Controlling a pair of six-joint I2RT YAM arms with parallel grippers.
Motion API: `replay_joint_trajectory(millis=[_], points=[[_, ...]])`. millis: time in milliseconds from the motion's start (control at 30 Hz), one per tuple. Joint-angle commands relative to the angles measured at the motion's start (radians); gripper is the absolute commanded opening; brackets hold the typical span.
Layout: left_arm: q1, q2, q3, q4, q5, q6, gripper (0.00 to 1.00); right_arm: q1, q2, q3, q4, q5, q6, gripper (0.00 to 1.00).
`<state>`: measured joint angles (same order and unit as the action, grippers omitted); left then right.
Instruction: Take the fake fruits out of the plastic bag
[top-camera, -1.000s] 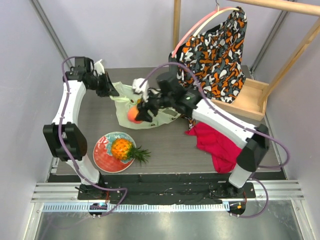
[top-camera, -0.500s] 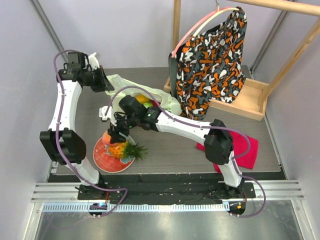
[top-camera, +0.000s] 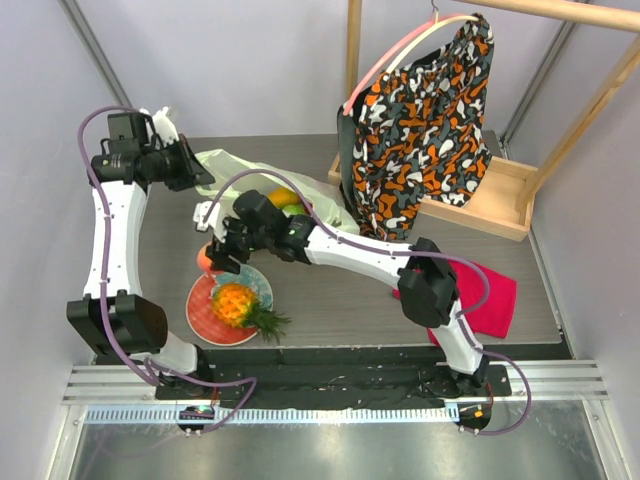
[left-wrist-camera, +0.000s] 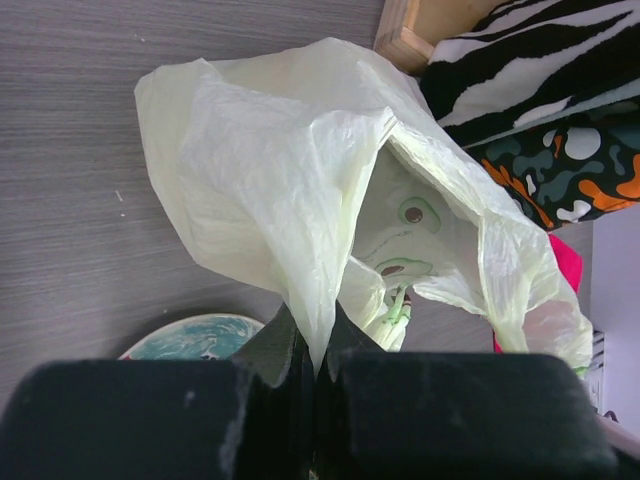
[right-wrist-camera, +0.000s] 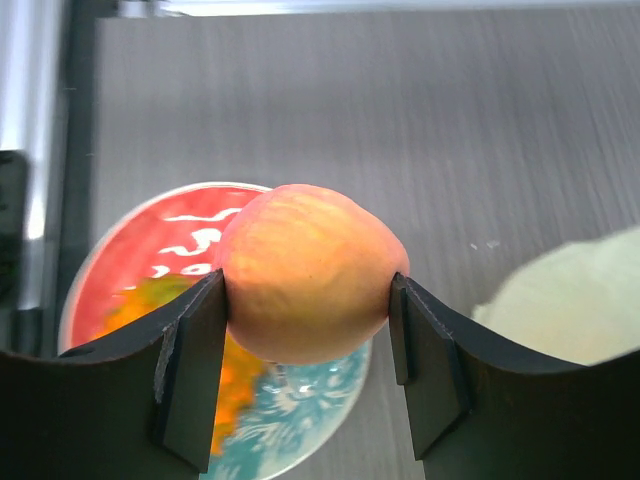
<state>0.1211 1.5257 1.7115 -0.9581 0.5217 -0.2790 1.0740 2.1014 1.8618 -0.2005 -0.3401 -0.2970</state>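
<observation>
The pale yellow-green plastic bag (top-camera: 245, 175) lies at the back left of the table, and it fills the left wrist view (left-wrist-camera: 290, 170). My left gripper (top-camera: 192, 172) is shut on its edge (left-wrist-camera: 318, 345) and holds it up. A yellow-orange mango (top-camera: 283, 197) shows in the bag's mouth. My right gripper (top-camera: 213, 255) is shut on a pink-orange peach (top-camera: 204, 259), seen close in the right wrist view (right-wrist-camera: 305, 270), just above the far edge of the red-and-teal plate (top-camera: 205, 318). The orange pineapple (top-camera: 235, 303) lies on that plate.
A red cloth (top-camera: 482, 298) lies at the right front. An orange-black-white patterned garment (top-camera: 420, 110) hangs on a wooden rack (top-camera: 495, 200) at the back right. The plate also shows in the wrist views (left-wrist-camera: 200, 335) (right-wrist-camera: 150, 240).
My right gripper has carried the peach from the bag leftward and forward to the plate's far edge. My left gripper has pulled the bag's edge further left.
</observation>
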Motion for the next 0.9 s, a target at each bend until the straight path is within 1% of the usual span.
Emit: replay_joint_trajectory(millis=[0,133,467,500,533,567,633,667,733,800,867], points=[[0.005,-0.045,-0.027,0.013,0.046,-0.008,0.0,-0.035,0.069,0.053,0.05,0.11,0.032,0.22],[0.009,-0.044,-0.02,0.012,0.041,-0.003,0.0,-0.048,0.078,0.001,0.02,0.098,0.059,0.23],[0.017,-0.041,-0.044,0.03,0.049,-0.009,0.0,-0.054,-0.018,-0.162,-0.017,0.059,0.104,0.24],[0.017,-0.039,-0.046,0.032,0.052,-0.014,0.0,-0.052,-0.032,-0.174,-0.023,0.059,0.105,0.25],[0.015,-0.035,-0.047,0.036,0.06,-0.018,0.0,-0.052,-0.038,-0.196,-0.028,0.05,0.105,0.29],[0.015,-0.03,-0.046,0.041,0.064,-0.025,0.0,-0.054,-0.044,-0.205,-0.033,0.043,0.105,0.44],[0.017,-0.022,-0.036,0.039,0.075,-0.028,0.0,-0.052,-0.07,-0.223,-0.053,0.058,0.114,0.58],[0.015,-0.013,-0.026,0.038,0.08,-0.029,0.0,-0.06,-0.087,-0.228,-0.059,0.05,0.119,0.7],[0.015,-0.007,-0.018,0.036,0.087,-0.031,0.0,-0.083,-0.159,-0.23,-0.077,0.02,0.142,0.99],[0.015,-0.002,-0.029,0.038,0.093,-0.032,0.0,-0.129,-0.214,-0.224,-0.097,-0.045,0.185,1.0],[0.014,-0.01,-0.068,0.045,0.101,-0.038,0.0,-0.167,-0.273,-0.17,-0.143,-0.149,0.232,1.0]])
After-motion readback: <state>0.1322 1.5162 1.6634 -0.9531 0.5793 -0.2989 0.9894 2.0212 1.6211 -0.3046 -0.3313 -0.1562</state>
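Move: The right hand, holding the peach, has the plate's middle about 5 cm back, 2 cm right and 14 cm below. The pineapple's body on the plate is some 6 cm back, 3 cm right and 12 cm down; the plastic bag lies about 19 cm ahead, 13 cm right and 9 cm lower. From the left hand, still pinching the bag, the plate lies roughly 18 cm back, level sideways, 24 cm below. The right hand sinks about 11 cm, drifting right, opens to release the peach onto the plate, then lifts slightly. ##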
